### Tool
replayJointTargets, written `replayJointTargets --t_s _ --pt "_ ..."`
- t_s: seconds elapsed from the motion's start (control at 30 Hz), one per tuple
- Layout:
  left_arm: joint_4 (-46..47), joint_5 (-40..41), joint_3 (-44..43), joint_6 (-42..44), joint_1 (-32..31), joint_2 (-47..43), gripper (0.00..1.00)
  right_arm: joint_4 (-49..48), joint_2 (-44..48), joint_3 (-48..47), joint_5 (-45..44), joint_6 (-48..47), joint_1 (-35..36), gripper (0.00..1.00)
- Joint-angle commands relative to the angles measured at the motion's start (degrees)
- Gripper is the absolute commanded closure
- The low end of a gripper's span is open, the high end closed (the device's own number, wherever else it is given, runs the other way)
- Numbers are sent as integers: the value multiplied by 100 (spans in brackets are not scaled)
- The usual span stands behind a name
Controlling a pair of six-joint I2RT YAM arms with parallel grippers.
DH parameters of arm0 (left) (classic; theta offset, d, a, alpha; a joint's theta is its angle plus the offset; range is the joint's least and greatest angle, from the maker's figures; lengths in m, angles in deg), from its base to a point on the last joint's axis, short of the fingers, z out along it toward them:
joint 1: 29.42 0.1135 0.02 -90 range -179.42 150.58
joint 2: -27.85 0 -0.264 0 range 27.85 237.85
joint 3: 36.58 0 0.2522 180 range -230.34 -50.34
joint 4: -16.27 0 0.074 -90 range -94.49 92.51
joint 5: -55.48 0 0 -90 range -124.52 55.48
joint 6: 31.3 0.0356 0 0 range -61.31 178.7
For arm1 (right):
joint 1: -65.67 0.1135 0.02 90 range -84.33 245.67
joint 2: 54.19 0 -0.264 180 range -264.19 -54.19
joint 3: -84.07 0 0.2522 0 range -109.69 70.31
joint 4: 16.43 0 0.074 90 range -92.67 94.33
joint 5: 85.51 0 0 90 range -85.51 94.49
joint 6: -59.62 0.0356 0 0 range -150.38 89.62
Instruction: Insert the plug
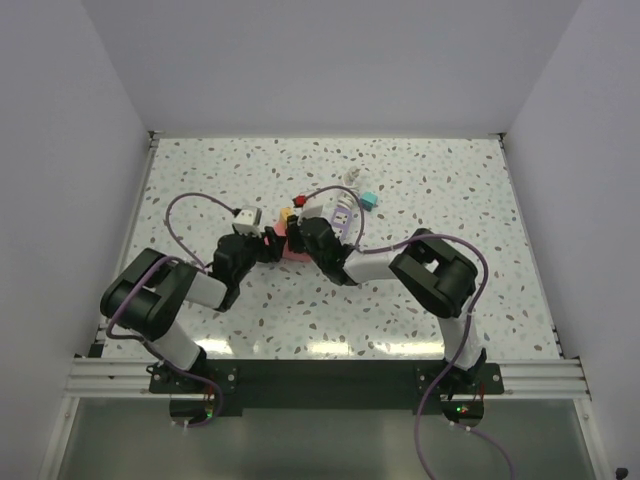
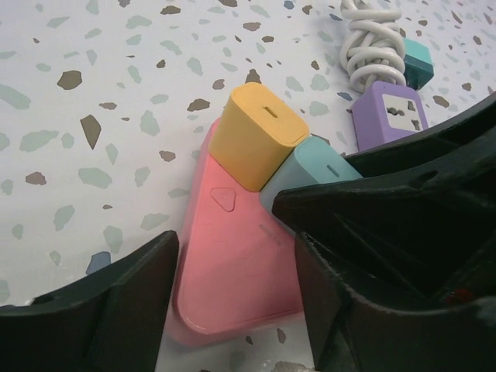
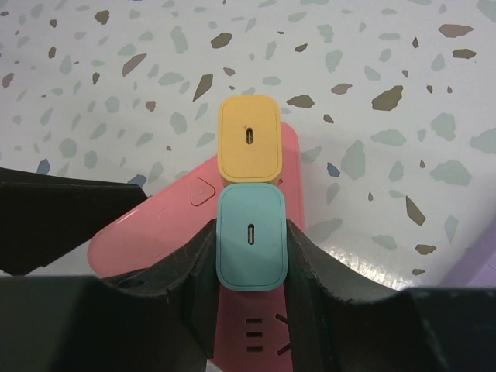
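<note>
A pink power strip (image 2: 232,256) lies flat on the speckled table (image 1: 420,180). A yellow plug (image 3: 249,138) sits plugged into it. A teal plug (image 3: 249,236) stands right beside the yellow one on the strip. My right gripper (image 3: 249,256) is shut on the teal plug, with a finger pressed on each side. My left gripper (image 2: 236,310) has its jaws against both sides of the strip's rounded near end. In the top view both grippers, left (image 1: 268,243) and right (image 1: 300,240), meet over the strip (image 1: 290,254).
A purple socket adapter (image 2: 387,115) with a coiled white cable (image 2: 373,46) and a small teal block (image 2: 418,62) lie just beyond the strip. My left wrist camera is to the left of it. White walls enclose the table.
</note>
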Motion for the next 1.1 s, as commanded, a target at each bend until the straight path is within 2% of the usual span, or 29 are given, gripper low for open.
replayJointTargets --t_s 0.0,0.1,0.2,0.4,1.07 --pt "91 -133 41 -50 -9 -545 29 2525 -661 125 696 124 250 100" --pt "-120 -46 138 -86 -18 -931 16 2657 -652 -94 582 141 224 100" --pt "-296 -1 252 -95 -18 -1310 13 2850 -626 -270 389 185 145 100" --pt "-481 306 384 -68 -18 -1750 12 3149 -494 -376 20 282 5 100" --pt "-552 368 393 -51 -18 -1812 12 3378 16 -227 -491 388 -321 100"
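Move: The right hand grips the teal plug on the pink base; the base's middle lies about 2 cm back from this hand, level sideways and some 3 cm below. The yellow plug stands about 3 cm ahead and 2 cm left, at similar height, and the purple strip some 11 cm right, 3 cm ahead and 3 cm lower. From the left hand, around the base's near-left corner, its middle is about 1 cm ahead, 4 cm right and 2 cm down. Upward by about 6 cm, and a little back and left, the left hand clears the pink base's corner, its fingers spreading wide and tipping up some 5 degrees. The right hand keeps its pinch on the teal plug, shifts slightly left, then swings about 2.5 cm right towards the purple strip, tipping down some 5 degrees and dragging the base along by the plug. ##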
